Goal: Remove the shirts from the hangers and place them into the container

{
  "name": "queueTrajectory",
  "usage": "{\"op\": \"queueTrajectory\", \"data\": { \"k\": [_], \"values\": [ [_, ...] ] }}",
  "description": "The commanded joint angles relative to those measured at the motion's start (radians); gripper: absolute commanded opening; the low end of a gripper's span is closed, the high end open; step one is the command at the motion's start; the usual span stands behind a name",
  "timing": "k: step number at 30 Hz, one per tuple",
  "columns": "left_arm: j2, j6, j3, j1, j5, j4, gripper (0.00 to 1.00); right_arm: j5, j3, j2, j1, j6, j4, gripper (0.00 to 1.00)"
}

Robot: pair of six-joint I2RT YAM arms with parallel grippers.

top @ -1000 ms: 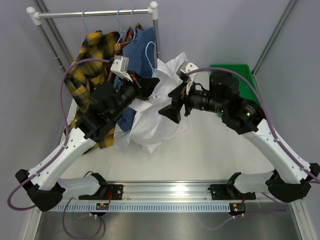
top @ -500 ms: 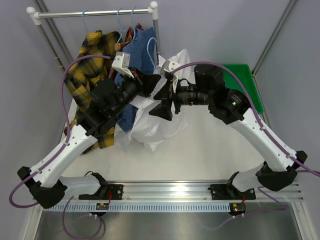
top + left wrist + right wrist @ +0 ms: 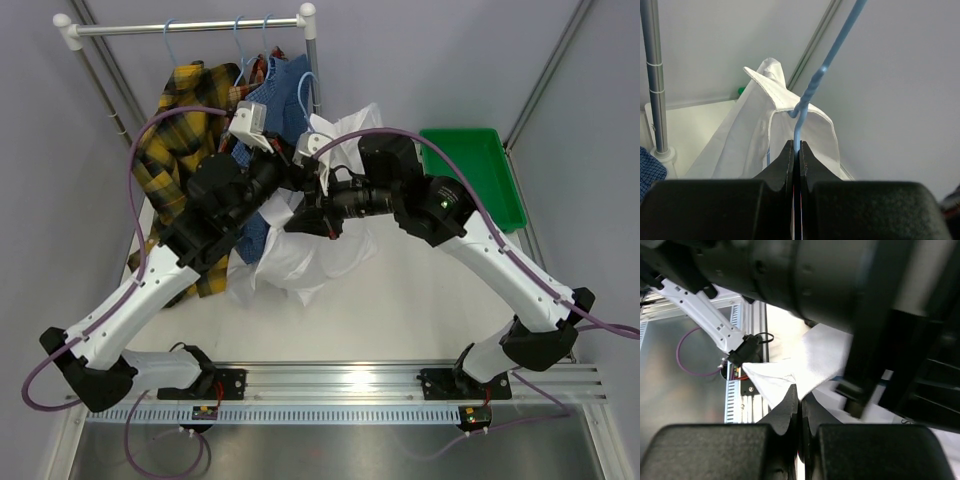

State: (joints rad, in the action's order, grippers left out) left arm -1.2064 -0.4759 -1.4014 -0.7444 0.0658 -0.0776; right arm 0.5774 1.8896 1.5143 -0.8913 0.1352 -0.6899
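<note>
The white shirt hangs in the middle on a light-blue hanger that is off the rail. My left gripper is shut on that hanger's wire just below the collar. My right gripper is shut on a fold of the white shirt, close under the left wrist. A yellow-and-black plaid shirt, a blue check shirt and a red plaid shirt hang on hangers on the rail. The green container sits at the right, with nothing in it.
The white-capped metal rail spans the back left, its right post standing beside the white shirt. Grey walls close in the back and sides. The two arms cross close together over the table's middle. A metal track runs along the near edge.
My right arm has swung left from in front of the container to the white shirt, and its jaws have shut on the fabric. The left gripper has kept hold of the hanger.
</note>
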Motion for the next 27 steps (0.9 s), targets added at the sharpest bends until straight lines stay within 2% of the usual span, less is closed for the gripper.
{"op": "queueTrajectory", "data": {
  "k": [1, 5, 11, 17, 20, 22, 25, 27],
  "values": [
    [-0.016, 0.031, -0.062, 0.005, 0.095, 0.11, 0.0, 0.029, 0.017, -0.013, -0.049, -0.011, -0.03, 0.02],
    [-0.053, 0.085, -0.108, 0.005, 0.155, 0.112, 0.0, 0.039, -0.017, 0.0, -0.08, -0.022, -0.056, 0.0],
    [-0.079, 0.132, -0.2, 0.005, 0.222, 0.095, 0.0, 0.019, -0.165, -0.052, -0.103, -0.057, -0.016, 0.0],
    [-0.051, 0.149, -0.234, 0.007, 0.269, 0.081, 0.0, -0.1, -0.342, -0.115, -0.103, -0.057, 0.018, 0.0],
    [-0.029, 0.134, -0.255, 0.007, 0.241, -0.013, 0.0, -0.212, -0.398, -0.143, -0.097, -0.042, 0.026, 0.0],
    [-0.001, 0.119, -0.258, 0.007, 0.235, -0.081, 0.0, -0.278, -0.423, -0.151, -0.069, -0.037, 0.026, 0.0],
    [0.048, 0.096, -0.248, 0.007, 0.212, -0.164, 0.0, -0.3, -0.445, -0.172, 0.004, -0.063, 0.032, 0.0],
    [0.08, 0.073, -0.219, 0.007, 0.244, -0.18, 0.0, -0.323, -0.426, -0.166, 0.054, -0.057, 0.012, 0.0]
  ]
}}
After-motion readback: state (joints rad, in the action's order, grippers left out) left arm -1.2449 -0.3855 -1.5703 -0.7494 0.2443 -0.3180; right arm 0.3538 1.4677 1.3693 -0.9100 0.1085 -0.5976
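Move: My left hand grips one arm of the blue hanger, with the neck about 5 cm above it. My right hand has the white shirt's near shoulder pinched; that cloth lies some 6 cm back from my left hand, 1 cm to its left and 5 cm lower. From my left hand, the blue shirt hangs about 14 cm ahead and 8 cm left, the rack upright about 21 cm ahead and 2 cm right, their middles some 10 cm lower. Keeping my pinch on the white cloth, I draw my right hand back 2–3 cm, then pull it down about 11 cm along the hanger's near end, swinging forward and right at the finish. My left hand keeps the hanger arm clamped, pushes about 3 cm forward, then eases left and part-way back, turning some 10 degrees counter-clockwise. ##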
